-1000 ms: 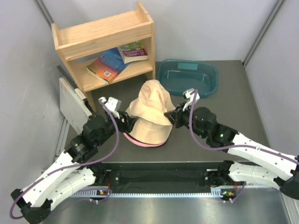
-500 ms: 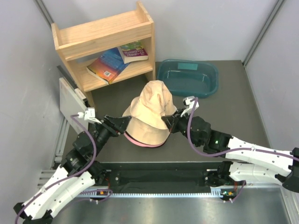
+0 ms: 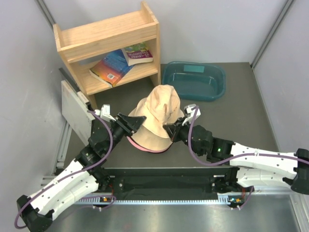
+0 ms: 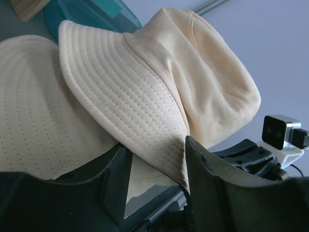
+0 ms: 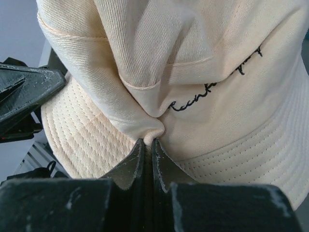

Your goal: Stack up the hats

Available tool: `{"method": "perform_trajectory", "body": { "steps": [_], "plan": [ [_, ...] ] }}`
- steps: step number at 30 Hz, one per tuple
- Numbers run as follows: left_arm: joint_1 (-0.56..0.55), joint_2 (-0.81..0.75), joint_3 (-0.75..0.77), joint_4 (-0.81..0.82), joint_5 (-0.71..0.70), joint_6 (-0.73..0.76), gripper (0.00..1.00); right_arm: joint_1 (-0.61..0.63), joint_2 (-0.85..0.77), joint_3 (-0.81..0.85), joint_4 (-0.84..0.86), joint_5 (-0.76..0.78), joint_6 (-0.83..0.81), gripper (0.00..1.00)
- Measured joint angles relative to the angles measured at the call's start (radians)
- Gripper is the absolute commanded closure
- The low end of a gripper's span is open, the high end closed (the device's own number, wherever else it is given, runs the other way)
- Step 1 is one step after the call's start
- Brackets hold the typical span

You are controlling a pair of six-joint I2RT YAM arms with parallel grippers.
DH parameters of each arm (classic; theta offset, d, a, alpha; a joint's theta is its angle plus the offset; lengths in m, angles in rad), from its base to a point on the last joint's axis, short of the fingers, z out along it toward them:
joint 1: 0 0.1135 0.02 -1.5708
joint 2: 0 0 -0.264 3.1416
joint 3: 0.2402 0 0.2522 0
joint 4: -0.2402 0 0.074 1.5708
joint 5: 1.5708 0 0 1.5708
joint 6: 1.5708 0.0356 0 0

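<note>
A tan hat [image 3: 159,108] sits on top of a pile at the table's middle. A second tan hat lies under it. A pink hat's brim edge [image 3: 145,149] shows at the bottom of the pile. A black hat's brim edge shows between the tan and pink brims. My left gripper [image 3: 133,123] is open at the pile's left, and the top hat's brim [image 4: 125,101] hangs between its jaws [image 4: 155,170]. My right gripper [image 3: 171,129] is at the pile's right, shut [image 5: 149,141] on a fold of the top tan hat [image 5: 140,72].
A teal tub [image 3: 219,72] stands behind the pile to the right. A wooden shelf [image 3: 108,36] with books [image 3: 113,65] stands at the back left. A white board [image 3: 75,108] leans by the left wall.
My left gripper drew back to the left, then came in again to the top hat's brim. My right gripper shifted slightly left and nearer with the hat's fold in it.
</note>
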Motion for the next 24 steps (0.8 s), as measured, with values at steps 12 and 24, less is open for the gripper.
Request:
{"method": "perform_trajectory", "body": {
  "steps": [12,24],
  "plan": [
    [0.001,-0.025,-0.024,0.063,0.002,-0.061,1.00,0.012,0.017,0.000,0.016,0.006,0.000,0.83],
    [0.000,-0.172,-0.026,-0.174,-0.056,0.053,1.00,0.003,-0.138,0.006,-0.102,-0.069,-0.029,0.09]
  ]
}}
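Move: Straddled already by the left hand's open fingers is the near-left brim of the cream top hat, whose middle lies about 5 cm ahead, 8 cm right and 2 cm above. The hat stack is level with that hand, some 5 cm right and 6 cm below; the blue-green basket is about 24 cm ahead, 26 cm right and 23 cm lower. For the right hand, still pinching the near brim, the top hat's middle is roughly 10 cm ahead and 4 cm left, about 4 cm above, and the stack 5 cm ahead, 7 cm left, 4 cm below. Closing fully on the near-left brim, the left fingers pinch it while the hand rises a touch; then it draws the brim left, down and slightly back, about 3 cm left. Midway, the right hand, holding almost still until then, opens wide to let its brim go, then backs off right and up, roughly 2 cm each way. ##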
